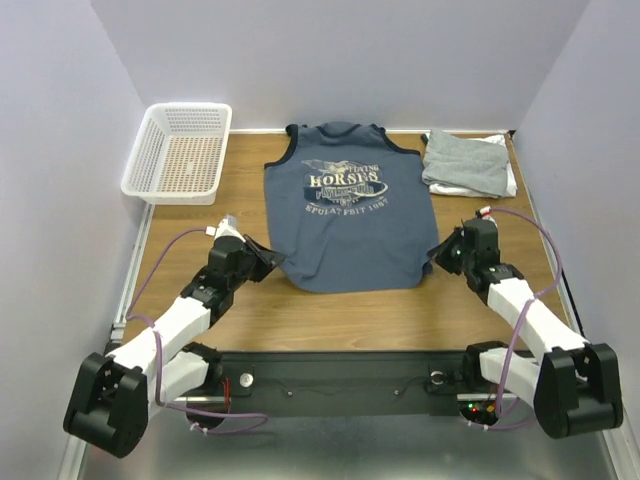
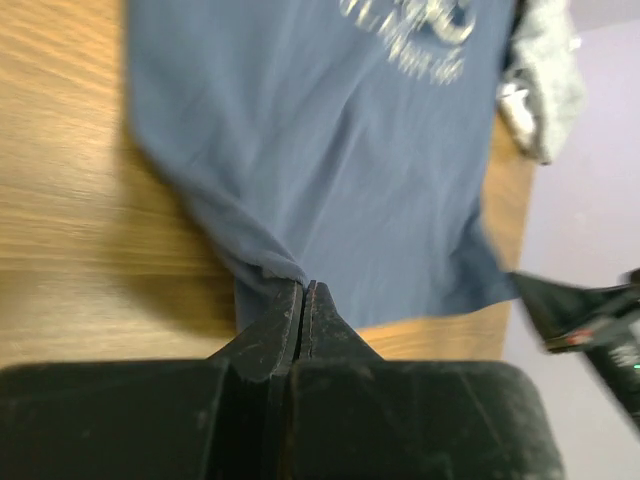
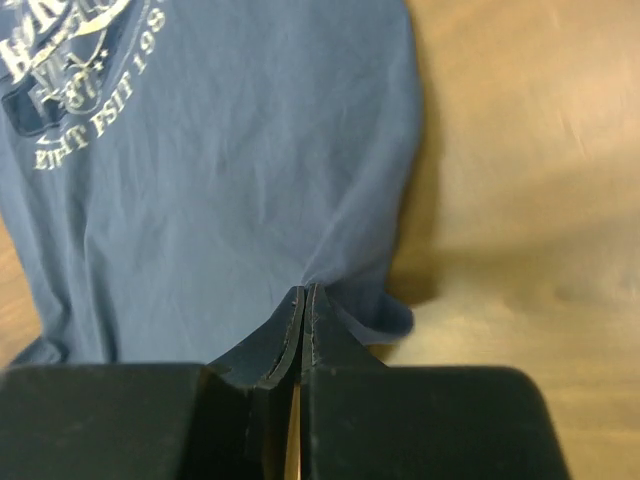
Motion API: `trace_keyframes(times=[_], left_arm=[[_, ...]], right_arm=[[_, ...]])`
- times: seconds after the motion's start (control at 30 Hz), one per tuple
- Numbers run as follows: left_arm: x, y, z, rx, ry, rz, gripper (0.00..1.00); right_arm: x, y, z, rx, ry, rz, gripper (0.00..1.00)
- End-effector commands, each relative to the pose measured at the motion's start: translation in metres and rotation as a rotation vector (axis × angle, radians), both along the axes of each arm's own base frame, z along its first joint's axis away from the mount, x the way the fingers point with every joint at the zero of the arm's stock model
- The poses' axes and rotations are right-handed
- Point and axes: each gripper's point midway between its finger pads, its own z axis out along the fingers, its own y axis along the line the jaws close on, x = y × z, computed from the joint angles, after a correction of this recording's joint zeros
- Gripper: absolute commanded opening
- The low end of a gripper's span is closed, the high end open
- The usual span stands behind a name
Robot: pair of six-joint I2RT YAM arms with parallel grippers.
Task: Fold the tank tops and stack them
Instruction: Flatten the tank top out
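Note:
The navy tank top lies spread flat at the table's middle, print up and neckline away from me. My left gripper is shut on its near left hem corner; in the left wrist view the jaws pinch a bunched bit of the blue cloth. The right gripper is shut on the near right hem corner, where the fabric puckers into its closed tips. Folded grey and white tank tops sit stacked at the back right.
A white mesh basket stands at the back left, partly over the table's edge. Walls enclose the table on three sides. Bare wood shows between the hem and the arm bases.

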Motion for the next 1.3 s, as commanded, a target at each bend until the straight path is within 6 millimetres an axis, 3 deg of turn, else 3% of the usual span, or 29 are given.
trace_keyframes(times=[0.0, 0.13, 0.3, 0.47, 0.63, 0.77, 0.93, 1.27], left_arm=[[-0.01, 0.007, -0.005, -0.02, 0.037, 0.073, 0.0], [-0.014, 0.026, -0.009, 0.061, 0.069, 0.136, 0.0], [-0.023, 0.033, -0.01, 0.122, 0.115, 0.132, 0.0], [-0.031, 0.041, -0.016, 0.172, 0.156, 0.137, 0.0], [-0.033, 0.049, -0.016, 0.22, 0.171, 0.149, 0.0], [-0.028, 0.047, -0.001, 0.217, 0.143, 0.143, 0.0], [-0.029, 0.043, 0.003, 0.215, 0.149, 0.114, 0.0], [-0.043, 0.039, -0.005, 0.221, 0.185, 0.055, 0.0]], right_arm=[[-0.02, 0.002, -0.013, 0.046, 0.024, -0.014, 0.0], [-0.041, -0.017, -0.027, -0.044, 0.114, -0.066, 0.0], [-0.049, -0.036, -0.02, -0.116, 0.151, -0.142, 0.0], [-0.047, -0.052, -0.001, -0.156, 0.151, -0.216, 0.01], [-0.044, -0.063, 0.006, -0.174, 0.169, -0.256, 0.02], [-0.038, -0.081, 0.021, -0.191, 0.166, -0.298, 0.02], [-0.033, -0.095, 0.038, -0.198, 0.158, -0.318, 0.04], [-0.037, -0.1, 0.04, -0.159, 0.196, -0.326, 0.05]])
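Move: Ahead of both hands lies the tank top, whose hem they already hold: its middle is about 15 cm forward and 15 cm right of the left hand, some 8 cm below it, and 14 cm forward and 19 cm left of the right hand, about 5 cm below. The white basket stands roughly 29 cm ahead and 28 cm left of the left hand; the gray folded pile sits about 28 cm ahead and 14 cm right of the right hand. Drawing the hem back and then apart, the right hand comes back and down about 5 cm, then sweeps some 10 cm right while rising, its wrist turning about 20 degrees clockwise. The left hand eases back and left about 4 cm each, dips and comes partly up again, tipping its fingers down. Both keep their pinch on the cloth. ##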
